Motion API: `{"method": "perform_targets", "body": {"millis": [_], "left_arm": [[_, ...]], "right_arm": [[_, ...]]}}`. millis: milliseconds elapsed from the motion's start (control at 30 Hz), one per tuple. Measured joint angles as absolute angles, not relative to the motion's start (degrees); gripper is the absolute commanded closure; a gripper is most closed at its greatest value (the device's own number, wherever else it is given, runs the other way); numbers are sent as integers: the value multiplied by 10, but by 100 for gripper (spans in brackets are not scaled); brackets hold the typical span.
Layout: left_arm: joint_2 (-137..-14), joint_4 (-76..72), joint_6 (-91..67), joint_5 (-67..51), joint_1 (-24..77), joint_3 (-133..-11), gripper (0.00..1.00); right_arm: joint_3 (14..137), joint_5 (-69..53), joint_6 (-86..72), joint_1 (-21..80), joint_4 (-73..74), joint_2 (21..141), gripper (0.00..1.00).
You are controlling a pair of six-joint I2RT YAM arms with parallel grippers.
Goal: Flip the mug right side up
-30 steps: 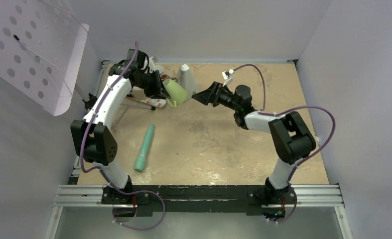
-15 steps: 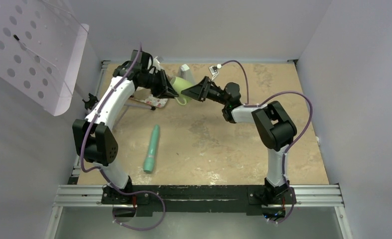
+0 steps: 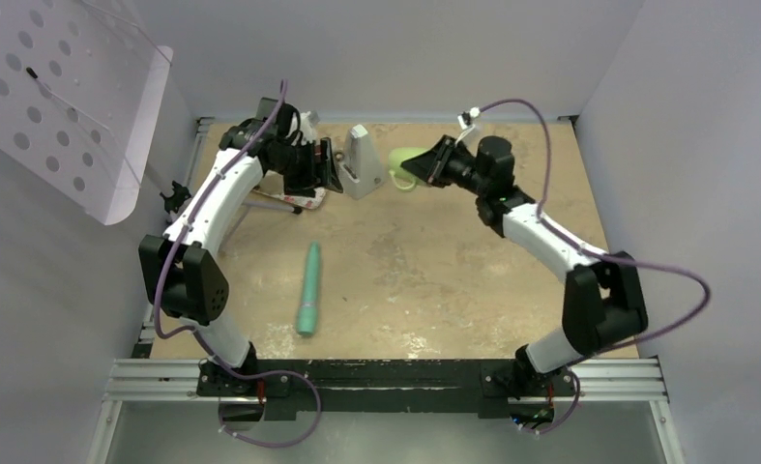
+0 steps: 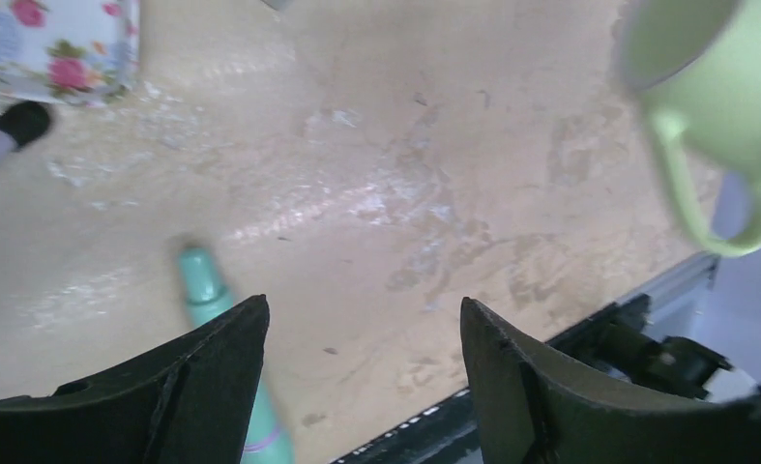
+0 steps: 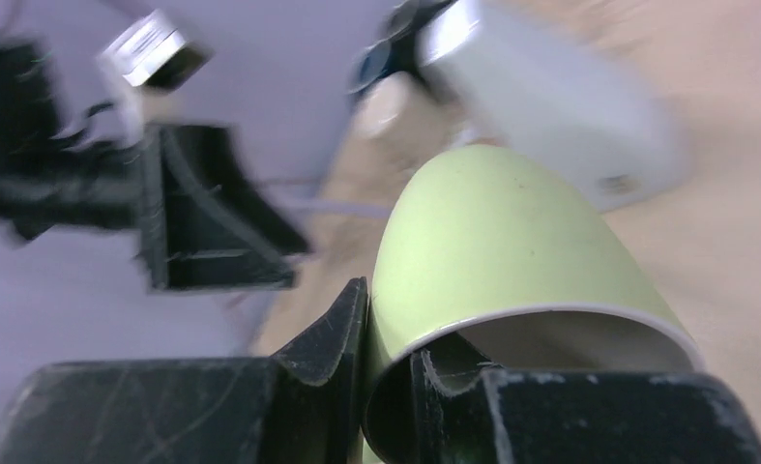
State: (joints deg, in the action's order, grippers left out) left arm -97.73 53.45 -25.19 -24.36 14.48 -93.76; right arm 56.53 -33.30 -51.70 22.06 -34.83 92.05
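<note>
The light green mug (image 3: 404,158) hangs tilted above the table at the back, its mouth turned toward my right gripper (image 3: 419,167). That gripper is shut on the mug's rim. In the right wrist view one finger (image 5: 342,314) presses the outside of the mug (image 5: 512,242) and the other sits inside the mouth. My left gripper (image 3: 328,166) stands open and empty a short way to the left of the mug. In the left wrist view the mug (image 4: 734,77) and its handle show at the upper right, apart from the left gripper (image 4: 362,307).
A white wedge-shaped object (image 3: 361,159) stands between the two grippers at the back. A teal cylinder (image 3: 308,290) lies left of centre on the tan table (image 3: 434,271). A floral item (image 3: 297,198) lies under the left arm. Walls close in at the back, left and right.
The left gripper let go of the mug and opened. The right gripper shut on the rim and carried the mug rightward, away from the left gripper. The teal cylinder shifted slightly right.
</note>
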Motion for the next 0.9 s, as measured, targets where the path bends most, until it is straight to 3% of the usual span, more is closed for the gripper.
{"method": "perform_targets", "body": {"millis": [200,433,767,800,900], "left_arm": [[-974,544,-128,-145,144,-951,24],[-975,546,-20,-76,144,-951,21],[-1012,548,72,-34,142,-964,20],[-1020,547,79,-29,142,-965,20],[-1041,547,96,-18,139,-972,20]], "right_arm": [[722,-110,-267,135,98,841,100],[751,40,-139,20,354,910,100],[749,58,-81,-6,421,1018,100],[749,57,-78,-7,419,1018,98],[748,54,-74,-12,412,1018,78]]}}
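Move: The right hand, already pinching the green mug by its rim with the mug on its side in the air, is bound for bare table about 33 cm to its right, some 3 cm back and roughly 25 cm below. The white metronome stands about 15 cm to this hand's left, 8 cm farther out and 16 cm lower. From the left hand, the mug is about 21 cm to the right, 4 cm ahead and 5 cm higher. Keep the right gripper shut on the mug's rim and swing it some 30 cm right, away from the metronome, bowing forward first and then back, and sink nearly 20 cm to the bare table. On the way, turn the fingers from pointing level, forward-left, to nearly straight down, about 80 degrees. Draw the open left gripper about 8 cm left, with a little forward and down, swinging its fingers downward near the tray. ##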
